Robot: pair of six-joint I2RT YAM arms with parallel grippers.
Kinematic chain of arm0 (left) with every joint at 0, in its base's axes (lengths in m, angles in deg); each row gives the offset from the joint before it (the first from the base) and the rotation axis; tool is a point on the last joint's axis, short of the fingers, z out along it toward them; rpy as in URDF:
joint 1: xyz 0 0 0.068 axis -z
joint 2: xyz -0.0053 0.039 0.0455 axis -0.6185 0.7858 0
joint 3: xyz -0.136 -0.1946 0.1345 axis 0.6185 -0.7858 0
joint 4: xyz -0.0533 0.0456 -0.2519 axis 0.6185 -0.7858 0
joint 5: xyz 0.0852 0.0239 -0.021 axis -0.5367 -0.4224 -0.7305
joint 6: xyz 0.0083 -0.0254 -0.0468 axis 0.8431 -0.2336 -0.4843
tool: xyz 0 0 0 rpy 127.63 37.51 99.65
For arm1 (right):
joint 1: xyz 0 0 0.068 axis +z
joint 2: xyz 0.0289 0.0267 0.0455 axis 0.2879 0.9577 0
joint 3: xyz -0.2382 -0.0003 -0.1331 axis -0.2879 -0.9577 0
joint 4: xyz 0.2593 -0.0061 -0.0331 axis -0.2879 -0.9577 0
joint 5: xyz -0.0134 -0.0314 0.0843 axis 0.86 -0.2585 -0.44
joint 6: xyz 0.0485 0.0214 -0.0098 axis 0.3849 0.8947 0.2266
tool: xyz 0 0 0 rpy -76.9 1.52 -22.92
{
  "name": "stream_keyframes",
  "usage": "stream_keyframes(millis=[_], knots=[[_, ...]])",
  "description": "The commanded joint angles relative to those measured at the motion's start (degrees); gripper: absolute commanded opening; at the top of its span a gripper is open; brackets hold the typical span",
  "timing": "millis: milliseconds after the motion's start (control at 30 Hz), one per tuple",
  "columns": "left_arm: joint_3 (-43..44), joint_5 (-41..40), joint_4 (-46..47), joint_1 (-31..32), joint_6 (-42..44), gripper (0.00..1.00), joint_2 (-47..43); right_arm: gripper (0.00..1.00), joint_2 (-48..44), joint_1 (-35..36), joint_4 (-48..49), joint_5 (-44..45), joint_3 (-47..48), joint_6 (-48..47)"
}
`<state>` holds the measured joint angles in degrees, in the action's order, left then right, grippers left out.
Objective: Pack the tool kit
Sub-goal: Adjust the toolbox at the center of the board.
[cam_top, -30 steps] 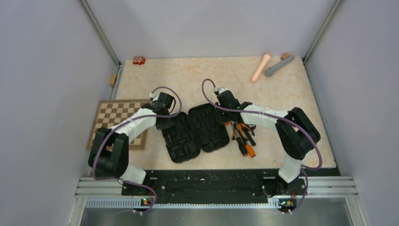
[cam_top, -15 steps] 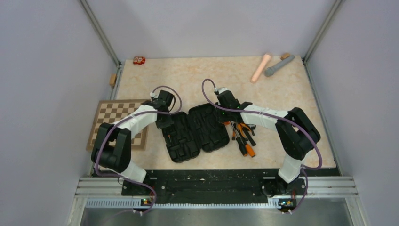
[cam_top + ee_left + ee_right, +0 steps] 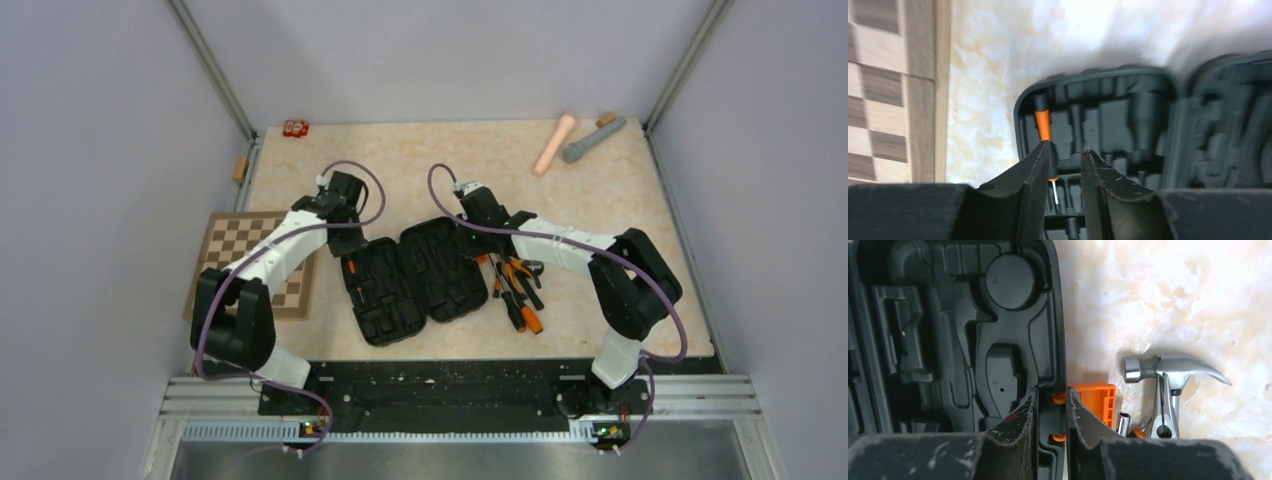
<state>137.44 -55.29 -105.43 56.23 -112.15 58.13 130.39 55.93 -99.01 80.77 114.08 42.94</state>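
Note:
The black tool kit case (image 3: 415, 285) lies open flat on the table between my arms. In the left wrist view an orange-and-black screwdriver (image 3: 1043, 120) lies in a moulded slot of the left half (image 3: 1108, 115). My left gripper (image 3: 1065, 150) hovers over it, open a little, with nothing in the gap; its left finger overlaps the handle. My right gripper (image 3: 1050, 395) is shut on the right half's outer rim (image 3: 1058, 330), beside the orange latch (image 3: 1095, 400). Loose tools (image 3: 515, 290) lie right of the case: a small hammer (image 3: 1168, 370), pliers (image 3: 1164, 410) and a socket (image 3: 1123, 421).
A brown chessboard (image 3: 250, 262) lies left of the case, under my left arm. A pink cylinder (image 3: 553, 144) and a grey cylinder (image 3: 592, 139) lie at the far right. A small red thing (image 3: 295, 128) sits at the far left corner.
My left gripper has opened and drawn back toward the far left of the case, and the screwdriver stays in its slot. The right arm has not moved.

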Motion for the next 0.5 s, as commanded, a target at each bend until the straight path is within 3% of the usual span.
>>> stream_keyframes(millis=[0,133,267,467], knots=[[8.5,-3.7,-0.2,-1.4,3.5,0.41,-9.8,0.2,-4.5,-0.6,-0.6,-1.3,8.3,-1.3],[7.8,-7.1,2.3,-1.9,5.6,0.57,-19.3,0.35,-6.0,-0.8,-3.4,0.6,11.8,-2.4],[0.2,-9.5,7.1,-2.0,7.1,0.7,-30.2,0.48,-9.1,-1.8,-5.5,2.4,11.5,-3.0],[-10.8,-12.6,11.1,-2.0,8.5,0.79,-46.4,0.48,-14.8,-2.6,-10.4,4.5,5.3,-2.8]])
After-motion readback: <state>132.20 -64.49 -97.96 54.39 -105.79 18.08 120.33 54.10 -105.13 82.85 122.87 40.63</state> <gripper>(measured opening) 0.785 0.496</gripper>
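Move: The right hand still holds the rim of the open toolbox; the toolbox's middle lies about 11 cm to its left, 5 cm back and 3 cm lower, the orange latch 3 cm to its right, level with it, and the hammer head 6 cm right and 2 cm ahead. From the left hand, already clear of the toolbox, that middle is some 12 cm right, 5 cm back and 6 cm below, with the screwdriver 4 cm straight back and the chessboard 20 cm left, 3 cm back. The right fingers open and let go of the toolbox rim beside the latch, and the hand climbs about 12 cm while easing a little forward, its fingers tipping slightly up. The left hand, already free, shoots up some 19 cm above the toolbox's far left corner, first reaching slightly forward, then swinging back and left towards the chessboard as its fingers spread wide and tilt up some 40 degrees. ##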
